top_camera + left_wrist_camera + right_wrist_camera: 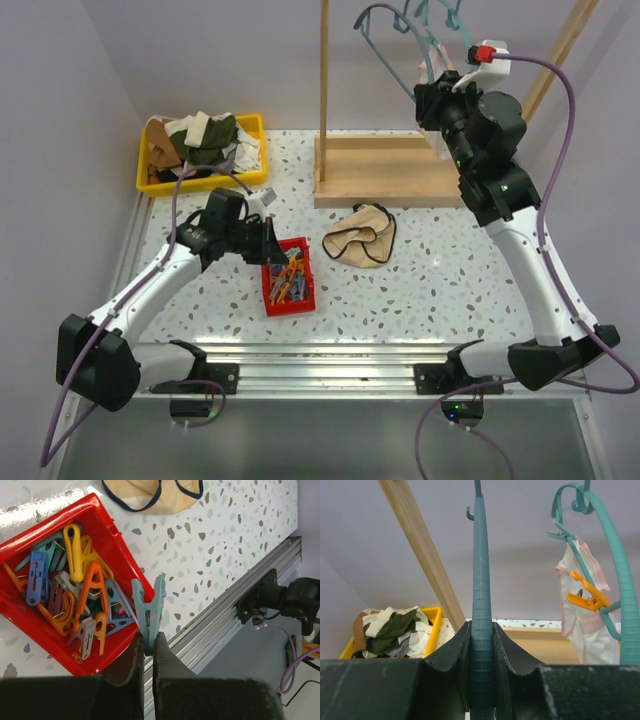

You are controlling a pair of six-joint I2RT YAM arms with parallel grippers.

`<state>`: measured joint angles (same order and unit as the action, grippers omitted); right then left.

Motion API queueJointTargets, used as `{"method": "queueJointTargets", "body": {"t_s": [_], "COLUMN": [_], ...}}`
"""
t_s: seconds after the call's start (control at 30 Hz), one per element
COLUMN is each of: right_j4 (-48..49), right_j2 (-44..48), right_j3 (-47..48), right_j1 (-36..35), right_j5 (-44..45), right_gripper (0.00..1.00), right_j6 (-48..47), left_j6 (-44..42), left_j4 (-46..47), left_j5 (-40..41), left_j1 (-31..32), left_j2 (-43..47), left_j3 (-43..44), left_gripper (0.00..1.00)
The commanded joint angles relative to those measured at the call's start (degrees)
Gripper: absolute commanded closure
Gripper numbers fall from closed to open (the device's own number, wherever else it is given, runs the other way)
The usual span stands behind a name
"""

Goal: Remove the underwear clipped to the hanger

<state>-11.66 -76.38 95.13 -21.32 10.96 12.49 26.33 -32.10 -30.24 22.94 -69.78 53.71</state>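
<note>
The beige underwear (360,235) (150,495) with black trim lies loose on the table. The white-pink underwear (580,615) hangs from a teal hanger (615,555), pinned by an orange clothespin (587,596). My right gripper (482,626) (440,98) is up at the rack, shut on the bar of a teal hanger (482,570) (395,35). My left gripper (148,639) (270,240) is shut on a teal clothespin (149,605), held above the red tray (120,535).
The red tray (303,297) holds several coloured clothespins. A yellow bin (255,125) (434,625) of clothes sits at the back left. The wooden rack has a base (385,172) and an upright pole (323,80). An aluminium rail (320,358) runs along the near edge.
</note>
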Motion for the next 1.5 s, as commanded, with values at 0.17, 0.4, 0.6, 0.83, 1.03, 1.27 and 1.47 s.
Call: {"method": "queueJointTargets", "body": {"t_s": [0.17,0.4,0.6,0.83,1.03,1.27,1.47], "right_j4": [-1.9,-7.1,-10.0,-10.5,-18.9,-28.6,-30.2], "right_j2": [-7.6,-11.2,-11.0,-7.0,-0.1,7.6,12.6], "right_j3": [12.4,16.8,15.7,13.2,8.1,-6.1,-17.8], "right_j1": [0.1,0.1,0.1,0.1,0.1,0.1,0.0], "right_j5": [3.2,3.2,3.1,0.0,-3.7,-9.6,-10.3], "right_gripper": [1.0,1.0,1.0,0.52,0.02,0.01,0.02], "right_j6": [-0.4,1.6,3.1,3.9,2.9,1.7,4.8], "left_j6": [-3.3,-3.9,-3.5,-3.1,-2.9,-2.2,-2.7], "left_j4": [-0.2,-0.9,-0.5,0.3,0.5,-0.2,2.4], "left_j5": [4.5,7.3,7.6,7.5,8.1,11.8,10.6], "left_j1": [0.0,0.0,0.0,0.0,0.0,0.0,0.1], "left_j2": [0.0,-0.9,-1.5,-1.6,-3.0,-4.1,-5.2], "left_j3": [-2.2,-3.1,-3.6,-3.5,-3.3,-1.6,2.1], "left_gripper": [1.0,1.0,1.0,1.0,0.76,0.07,0.0]}}
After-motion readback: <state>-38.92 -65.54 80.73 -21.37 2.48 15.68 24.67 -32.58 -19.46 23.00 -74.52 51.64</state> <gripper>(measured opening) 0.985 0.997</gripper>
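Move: The left hand, with a teal clip in its fingers, stands about 13 cm over the middle of the red box, which lies only 1 cm ahead; the removed beige underwear lies some 14 cm ahead, 19 cm right, 16 cm below. The right hand holds the emptied hanger; the rack's bar is out of sight, but its left post stands about 16 cm ahead, 18 cm left, level, and the pink-white underwear hangs 12 cm ahead, 8 cm right, 11 cm lower. Forward about 4.5 cm in a small up-then-down arc, the right hand brings the hanger to the rack, opens its fingers to let go, then draws back and sinks about 14 cm, tipping down about 20 degrees more. Meanwhile the left sinks about 5 cm into the box, drifting slightly left, and opens wide to release the clip. ##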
